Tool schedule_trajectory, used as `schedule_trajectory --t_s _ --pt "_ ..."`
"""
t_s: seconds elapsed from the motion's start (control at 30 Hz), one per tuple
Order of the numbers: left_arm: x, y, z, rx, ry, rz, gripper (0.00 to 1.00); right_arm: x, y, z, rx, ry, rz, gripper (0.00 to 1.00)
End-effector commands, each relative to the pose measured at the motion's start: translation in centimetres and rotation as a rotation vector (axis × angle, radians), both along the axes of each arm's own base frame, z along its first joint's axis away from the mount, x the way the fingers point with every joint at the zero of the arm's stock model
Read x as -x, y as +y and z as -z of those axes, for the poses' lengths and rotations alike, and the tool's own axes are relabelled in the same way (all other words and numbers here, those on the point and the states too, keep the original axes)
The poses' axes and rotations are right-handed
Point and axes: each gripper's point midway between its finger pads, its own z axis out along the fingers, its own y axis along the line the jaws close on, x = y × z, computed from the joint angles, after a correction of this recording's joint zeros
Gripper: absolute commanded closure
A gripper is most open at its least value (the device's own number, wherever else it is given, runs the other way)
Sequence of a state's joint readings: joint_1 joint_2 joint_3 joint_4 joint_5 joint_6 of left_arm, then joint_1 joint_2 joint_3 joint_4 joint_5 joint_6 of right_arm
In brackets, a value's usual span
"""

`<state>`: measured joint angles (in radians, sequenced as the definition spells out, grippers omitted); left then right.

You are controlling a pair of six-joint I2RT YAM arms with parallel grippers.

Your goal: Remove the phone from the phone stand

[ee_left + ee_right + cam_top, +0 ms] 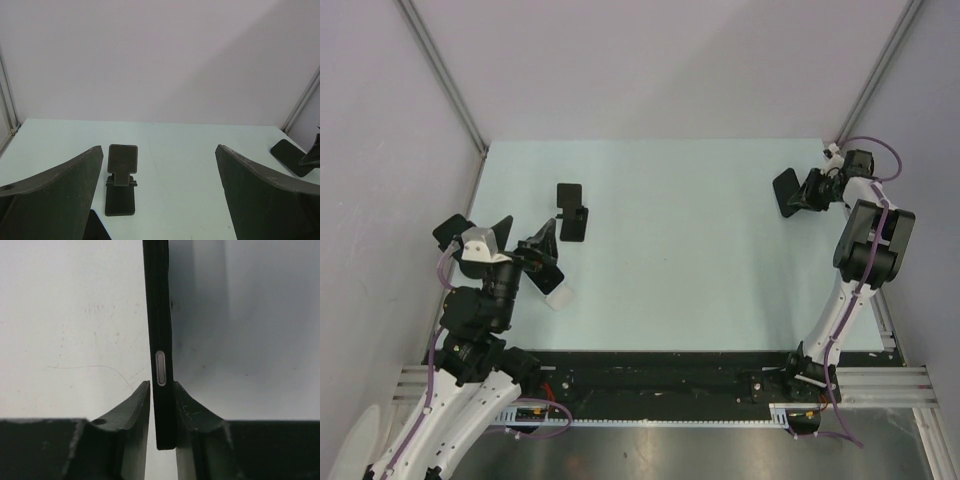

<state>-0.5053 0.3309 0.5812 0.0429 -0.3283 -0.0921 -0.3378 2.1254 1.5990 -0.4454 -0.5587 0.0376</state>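
The black phone stand (572, 213) stands on the left half of the table with nothing on its rest; in the left wrist view the phone stand (121, 180) sits just right of my left finger. My left gripper (525, 235) hangs open near it (160, 150), holding nothing. The phone (786, 190) is at the far right of the table, seen dark and flat (289, 156) from the left wrist. Edge-on, the phone (160, 315) runs between the fingers of my right gripper (162, 384). The right finger touches it; a thin slit of light shows on the left side.
The pale table (700, 280) is walled in by grey panels with metal posts at the back corners. A small white piece (560, 297) lies by my left arm. The black rail with both arm bases runs along the near edge.
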Motion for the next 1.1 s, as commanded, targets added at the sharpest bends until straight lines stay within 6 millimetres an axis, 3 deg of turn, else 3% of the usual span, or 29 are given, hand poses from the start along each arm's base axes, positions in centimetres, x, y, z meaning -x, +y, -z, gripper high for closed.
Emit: schedule_trajectory --t_s 0.0,0.27,0.4,0.53,0.8,1.07 --pt "0.2 0.1 -0.5 -0.025 -0.035 -0.002 0.0 -0.3 -1.2 0.0 -0.01 -0.016 -0.036 0.62" --pt "0.3 0.1 -0.6 -0.026 -0.039 -0.001 0.0 0.5 -2.5 2.2 0.019 0.02 0.005 0.29" --pt "0.3 0.2 -0.6 -0.027 -0.041 -0.002 0.0 0.6 -3.6 2.1 0.083 0.026 0.057 0.0" --pt "0.4 0.2 -0.6 -0.026 -0.043 0.0 0.0 0.6 -4.6 1.6 0.183 0.036 0.095 0.0" --pt "0.4 0.1 -0.6 -0.027 -0.043 0.004 0.0 -1.3 -2.0 0.4 0.356 0.036 0.058 0.0" --pt "0.4 0.1 -0.6 -0.031 -0.044 0.005 0.0 -2.2 0.7 3.2 0.437 0.121 -0.017 0.0"
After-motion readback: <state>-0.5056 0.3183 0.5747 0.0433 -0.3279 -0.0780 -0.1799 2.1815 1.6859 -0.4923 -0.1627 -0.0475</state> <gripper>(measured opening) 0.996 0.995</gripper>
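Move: The phone is still pinched near its rear end by the right gripper, out by the table's far right corner; its middle lies about 3 cm ahead of this hand, 4 cm to its left and 1 cm lower. No other object stands near it. From the left hand, the phone is some 29 cm ahead, roughly 65 cm to the right and about 31 cm below. Spread the right gripper from nearly shut to fully open to let go of the phone, easing about 3 cm to the right and 2 cm down as it opens. Then, staying low and open, sweep back left about 4 cm and slightly forward over the phone, rolling the wrist some 20 degrees so its left side dips. ##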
